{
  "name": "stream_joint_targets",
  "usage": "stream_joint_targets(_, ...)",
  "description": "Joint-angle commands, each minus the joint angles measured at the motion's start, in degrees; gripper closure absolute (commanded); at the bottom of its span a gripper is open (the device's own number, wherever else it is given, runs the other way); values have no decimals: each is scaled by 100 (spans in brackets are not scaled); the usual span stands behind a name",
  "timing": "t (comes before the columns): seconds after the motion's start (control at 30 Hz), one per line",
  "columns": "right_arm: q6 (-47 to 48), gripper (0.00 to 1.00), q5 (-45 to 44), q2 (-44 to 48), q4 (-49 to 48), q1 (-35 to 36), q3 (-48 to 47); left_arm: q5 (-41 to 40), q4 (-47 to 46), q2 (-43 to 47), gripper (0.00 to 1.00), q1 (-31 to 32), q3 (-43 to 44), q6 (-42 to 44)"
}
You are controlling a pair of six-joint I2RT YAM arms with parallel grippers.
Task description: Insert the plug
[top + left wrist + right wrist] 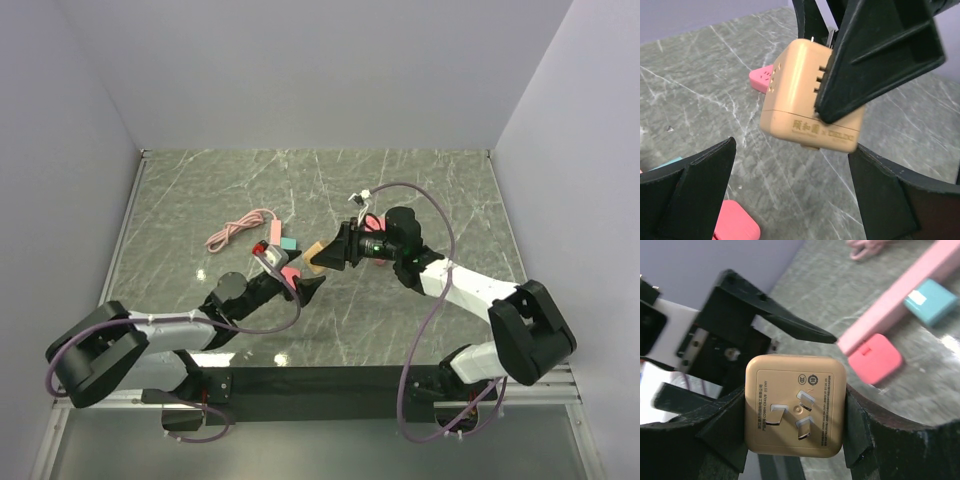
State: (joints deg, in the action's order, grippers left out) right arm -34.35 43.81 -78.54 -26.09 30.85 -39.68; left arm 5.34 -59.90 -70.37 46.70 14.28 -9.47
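The plug [795, 405] is a tan cube with three flat prongs facing the right wrist camera. My right gripper [796, 412] is shut on its two sides and holds it above the table. From above, the plug [315, 256] hangs at mid table in front of the right gripper [335, 250]. The left gripper [792, 155] stands open just below and beside the plug [800, 100], not touching it. A pink power strip [900, 300] lies on the table behind the plug, with a teal plug [932, 300] beside it and a pink plug [875, 360] at its end.
A coiled pink cable [240, 230] lies on the marble table [430, 190] at the left. A pink block with small holes [762, 80] sits beyond the tan plug. White walls close in the table on three sides.
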Motion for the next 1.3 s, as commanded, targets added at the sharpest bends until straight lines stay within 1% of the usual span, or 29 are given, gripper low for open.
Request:
stream_joint_targets(0.0, -641, 77, 689, -187, -1282, -18, 101, -498, -882, -275, 1, 129, 198, 183)
stream_joint_targets(0.1, -897, 77, 848, -354, -1653, -18, 162, -517, -1269, -504, 1, 173, 198, 200)
stream_joint_targets(0.13, -916, 77, 848, -381, -1671, -26, 180, -517, -1531, -530, 1, 173, 180, 174)
stream_joint_targets(0.2, -916, 77, 857, -434, -1680, -18, 180, -517, -1674, -592, 1, 191, 171, 156)
stream_joint_targets(0.27, -960, 77, 883, -451, -1733, -27, 189, -526, -1718, -662, 4, 199, 267, 148)
stream_joint_targets(0.3, -986, 77, 901, -460, -1777, -18, 189, -517, -1727, -697, 5, 226, 303, 165)
stream_joint_targets(0.4, -995, 77, 936, -504, -1795, -26, 180, -491, -1832, -829, 14, 252, 400, 183)
stream_joint_targets(0.43, -1012, 77, 945, -522, -1829, -18, 189, -447, -1832, -864, 23, 261, 435, 209)
stream_joint_targets(0.5, -1065, 77, 980, -583, -1934, -18, 189, -324, -1780, -961, 33, 270, 505, 227)
stream_joint_targets(0.53, -1091, 76, 998, -618, -1970, -18, 198, -306, -1771, -996, 46, 278, 523, 262)
stream_joint_targets(0.57, -1100, 74, 998, -636, -1988, -26, 189, -210, -1762, -1005, 54, 279, 523, 271)
stream_joint_targets(0.6, -1083, 72, 998, -636, -1997, -27, 180, -166, -1736, -1005, 63, 279, 523, 271)
stream_joint_targets(0.63, -1031, 64, 911, -619, -1971, -44, 163, -113, -1718, -988, 83, 270, 505, 288)
stream_joint_targets(0.7, -881, 50, 796, -548, -1700, -149, 136, 1, -1613, -961, 98, 278, 497, 288)
stream_joint_targets(0.73, -794, 34, 665, -461, -1576, -193, 66, 2, -1543, -918, 100, 279, 496, 306)
stream_joint_targets(0.77, -584, 25, 577, -399, -1297, -263, 40, 19, -1481, -882, 100, 279, 488, 323)
stream_joint_targets(0.8, -477, 20, 480, -329, -1155, -333, -30, 28, -1437, -865, 100, 270, 479, 376)
stream_joint_targets(0.83, -381, 10, 410, -198, -1005, -482, -74, 28, -1254, -821, 100, 278, 470, 411)
stream_joint_targets(0.9, -99, 9, 216, -48, -628, -658, -197, 107, -1016, -689, 100, 279, 488, 507)
stream_joint_targets(0.93, -46, 9, 111, 83, -539, -859, -215, 133, -754, -602, 100, 279, 531, 525)
stream_joint_targets(1.07, 173, 7, -249, 278, -249, -1335, -259, 107, -295, -522, 100, 261, 610, 648)
stream_joint_targets(1.1, 235, 7, -529, 287, -143, -1414, -294, 98, -164, -522, 100, 252, 654, 692)
stream_joint_targets(1.17, 384, 7, -838, 261, 137, -1668, -312, 326, 335, -513, 100, 139, 821, 710)
stream_joint_targets(1.2, 420, 7, -1109, 226, 182, -1757, -295, 457, 495, -530, 100, 68, 891, 684)
stream_joint_targets(1.23, 411, 7, -1155, 121, 174, -1862, -260, 633, 610, -557, 100, -2, 1014, 658)
stream_joint_targets(1.27, 359, 7, -1173, 68, 78, -2064, -225, 1104, 724, -566, 100, -168, 1076, 631)
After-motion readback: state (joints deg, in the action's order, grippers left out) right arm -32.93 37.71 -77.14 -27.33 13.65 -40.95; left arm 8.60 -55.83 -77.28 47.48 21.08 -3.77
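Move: The beige cube plug, still held in the right hand's fingertips, lies about 3 cm ahead, 3 cm right and 2 cm above the open left hand, and some 2 cm to the left of the right hand point, level with it fore and aft and in height. From the left hand, the pink square lies some 5 cm ahead, 3 cm left and 16 cm below; the teal block is roughly 15 cm ahead, 3 cm left and 14 cm below. The left hand eases about 2 cm right and 2 cm up onto the beige cube plug while the right hand holds it out, first bringing it a centimetre or so back and leftward, and the left fingers close on its sides until it is pinched between them. Only then do the right fingers open and leave the cube, the right hand going some 14 cm forward and to the right towards the pink triangle strip and swinging about 30 degrees clockwise, while the left hand keeps its grip and sinks about 3 cm. ##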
